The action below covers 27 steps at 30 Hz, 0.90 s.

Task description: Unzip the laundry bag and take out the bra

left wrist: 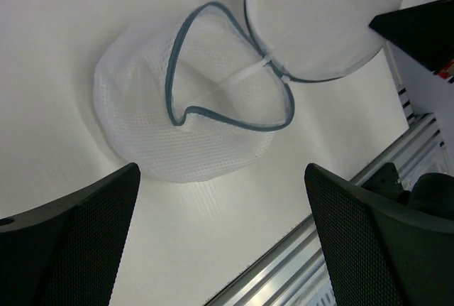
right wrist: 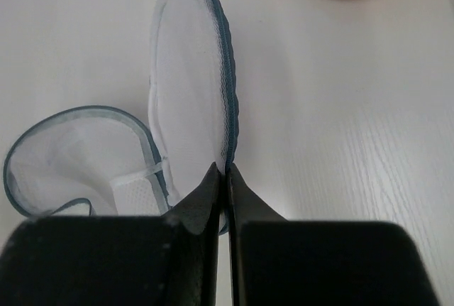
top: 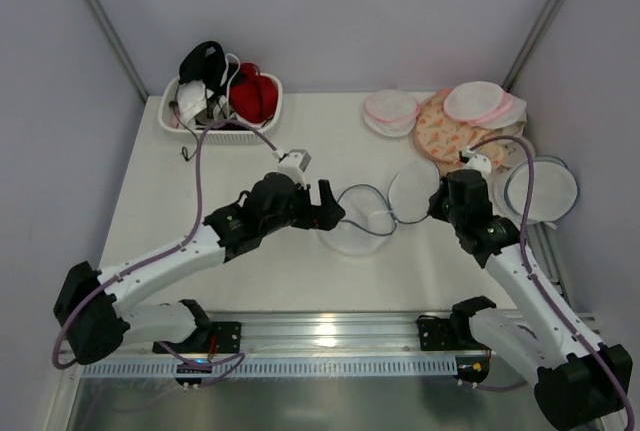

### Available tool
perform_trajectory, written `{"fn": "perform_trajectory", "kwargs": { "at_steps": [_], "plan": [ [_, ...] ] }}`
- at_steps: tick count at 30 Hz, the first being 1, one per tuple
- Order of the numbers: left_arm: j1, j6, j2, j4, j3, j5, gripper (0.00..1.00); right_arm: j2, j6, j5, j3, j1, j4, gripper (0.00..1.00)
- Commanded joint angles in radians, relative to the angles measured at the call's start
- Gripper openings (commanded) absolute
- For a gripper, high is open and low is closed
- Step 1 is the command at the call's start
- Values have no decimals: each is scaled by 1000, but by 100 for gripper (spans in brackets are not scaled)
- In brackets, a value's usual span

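Note:
The laundry bag [top: 358, 229] lies unzipped mid-table, its two white mesh halves with grey-blue zip rims spread apart. In the left wrist view the bag [left wrist: 191, 107] looks hollow, with nothing dark inside. My left gripper [top: 330, 213] hovers open just left of the bag, and its fingers [left wrist: 78, 235] hold nothing. My right gripper [top: 440, 201] is shut on the zip rim of the bag's right half [right wrist: 188, 86], which stands on edge ahead of the fingertips. A black bra [top: 205, 63] lies on top of the basket at the back left.
A white basket [top: 222, 129] at the back left also holds a red bra [top: 255, 96] and a white one [top: 190, 103]. Pink-rimmed rounds [top: 390, 111] and a patterned pouch [top: 440, 136] sit at the back right. A grey-rimmed disc [top: 545, 191] lies right of my right arm.

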Motion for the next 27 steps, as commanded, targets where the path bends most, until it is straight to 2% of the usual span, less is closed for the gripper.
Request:
{"fn": "perform_trajectory", "kwargs": {
  "at_steps": [1, 2, 4, 5, 7, 8, 11, 15, 18, 23, 27],
  "plan": [
    [-4, -44, -142, -100, 27, -61, 99, -11, -100, 162, 84, 145, -91, 4],
    [-4, -58, -173, -117, 24, -78, 99, 17, -103, 267, 125, 259, -110, 4],
    [-4, -66, -264, -168, 13, -133, 99, 69, -116, 342, 168, 376, -142, 4],
    [-4, -73, -291, -186, 10, -150, 100, 141, -123, 420, 213, 494, -153, 4],
    [-4, -78, -340, -252, 9, -187, 99, 231, -147, 491, 260, 599, -180, 4],
    [-4, -84, -390, -274, 9, -218, 99, 324, -153, 562, 300, 690, -185, 4],
    [-4, -98, -481, -361, 10, -282, 99, 455, -166, 615, 377, 785, -188, 3],
    [-4, -130, -591, -459, 12, -368, 99, 668, -233, 695, 440, 959, -104, 4],
    [-4, -149, -673, -525, 9, -431, 99, 761, -293, 721, 462, 1067, -7, 4],
    [-4, -170, -744, -613, 24, -499, 99, 766, -322, 649, 433, 1165, 148, 4],
    [-4, -178, -771, -662, 42, -548, 99, 750, -369, 623, 422, 1240, 206, 4]
  ]
}}
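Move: The right hand already pinches the rim of the laundry bag's lid; the place the bag is taken to, at the table's front edge on the left, lies about 32 cm to its left, 16 cm back and 13 cm down. The bag's body sits some 14 cm left of this hand, 1 cm ahead and 12 below, and the peach flowered bag about 22 cm ahead and 10 right. From the left hand, open above it, the body is roughly 3 cm ahead, 6 right and 14 down. Keeping its shut fingers on the lid's rim, the right hand sweeps the opened laundry bag some 30 cm to the left and about 10 cm back towards the front edge, rising slightly before sinking to a little below its starting height, while the wrist swings about 50 degrees counter-clockwise and rolls its left side down. The left hand, empty and wide open throughout, clears the way by lifting about 10 cm and drawing off some 19 cm to the left and a little back, turning counter-clockwise as it goes. ##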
